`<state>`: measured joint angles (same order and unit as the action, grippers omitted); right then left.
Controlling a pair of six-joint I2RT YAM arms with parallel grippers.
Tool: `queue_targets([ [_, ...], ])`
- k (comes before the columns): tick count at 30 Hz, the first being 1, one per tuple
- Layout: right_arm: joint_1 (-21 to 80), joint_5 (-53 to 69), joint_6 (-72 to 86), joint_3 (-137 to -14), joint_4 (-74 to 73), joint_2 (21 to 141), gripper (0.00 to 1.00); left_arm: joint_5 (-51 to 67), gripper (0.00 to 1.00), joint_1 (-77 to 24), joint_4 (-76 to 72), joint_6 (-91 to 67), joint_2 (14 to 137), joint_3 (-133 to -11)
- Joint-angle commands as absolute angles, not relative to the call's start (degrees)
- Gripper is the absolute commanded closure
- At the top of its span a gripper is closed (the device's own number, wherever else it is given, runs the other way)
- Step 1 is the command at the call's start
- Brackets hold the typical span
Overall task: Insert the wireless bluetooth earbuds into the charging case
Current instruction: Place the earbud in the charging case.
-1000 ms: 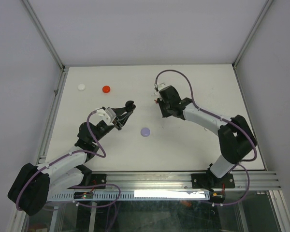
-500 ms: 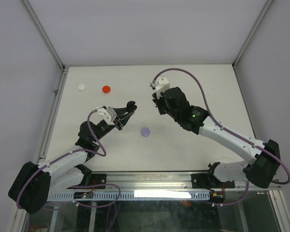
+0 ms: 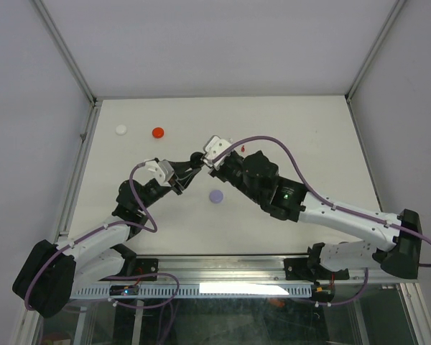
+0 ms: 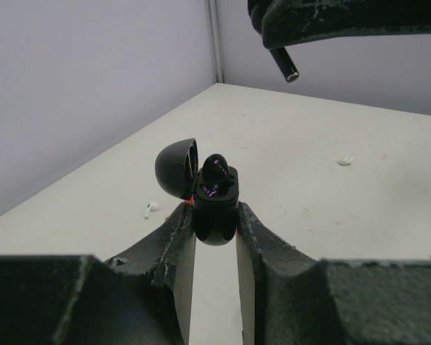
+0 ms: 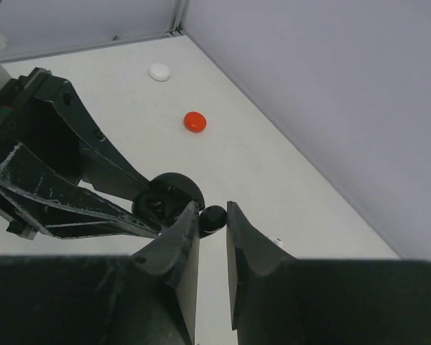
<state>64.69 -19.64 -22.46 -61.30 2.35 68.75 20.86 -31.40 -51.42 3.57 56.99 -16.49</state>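
My left gripper point(image 4: 215, 215) is shut on a black charging case point(image 4: 215, 201), held above the table with its lid point(image 4: 176, 169) flipped open to the left. In the top view the case point(image 3: 195, 156) sits at the tip of the left gripper point(image 3: 192, 162), with the right gripper point(image 3: 203, 162) right against it. My right gripper point(image 5: 213, 212) is shut on a black earbud point(image 5: 214, 218), just beside and above the open case point(image 5: 165, 201). From the left wrist view the earbud's stem point(image 4: 284, 65) pokes down out of the right fingers point(image 4: 330, 21).
A lavender round case point(image 3: 216, 195) lies just below the grippers. A red case point(image 3: 158, 132) and a white case point(image 3: 121, 130) lie at the far left. A red earbud point(image 3: 243, 147) and white earbuds point(image 4: 151, 209) point(image 4: 345, 161) lie loose on the table.
The right arm has stretched out and swung left, carrying the black earbud from the table's middle right to the open case. The left gripper has barely moved.
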Motion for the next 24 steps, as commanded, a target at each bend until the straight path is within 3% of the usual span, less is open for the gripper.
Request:
queue_targets([
  [1, 66.4, -20.5, -29.9, -61.0, 12.4, 70.1, 0.87, 23.2, 1.0, -31.1, -54.1, 2.6, 56.7, -18.8],
  [24, 68.1, -22.0, -35.1, -58.3, 15.6, 76.2, 0.87, 24.3, 1.0, -31.1, -55.2, 0.1, 56.0, -18.8],
])
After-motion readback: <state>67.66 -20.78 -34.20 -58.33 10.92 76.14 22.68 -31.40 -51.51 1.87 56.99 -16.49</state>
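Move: The open black charging case is held in the left fingers, its middle about 1 cm ahead, 1 cm right of and 1 cm above the left hand point. From the right hand, which already holds the black earbud, the case is some 4 cm to the left, level fore and aft, and 5 cm lower. The lilac disc lies on the table about 4 cm ahead, 1 cm right and 30 cm below the right hand. Bring the right gripper left about 3.5 cm until the held earbud is over the open case, blending into a descent of about 4 cm towards its well as the sideways travel fades. Keep the earbud gripped and roll the wrist some 10 degrees, left side down. Hold the case nearly still with the left gripper, fingers unchanged. ##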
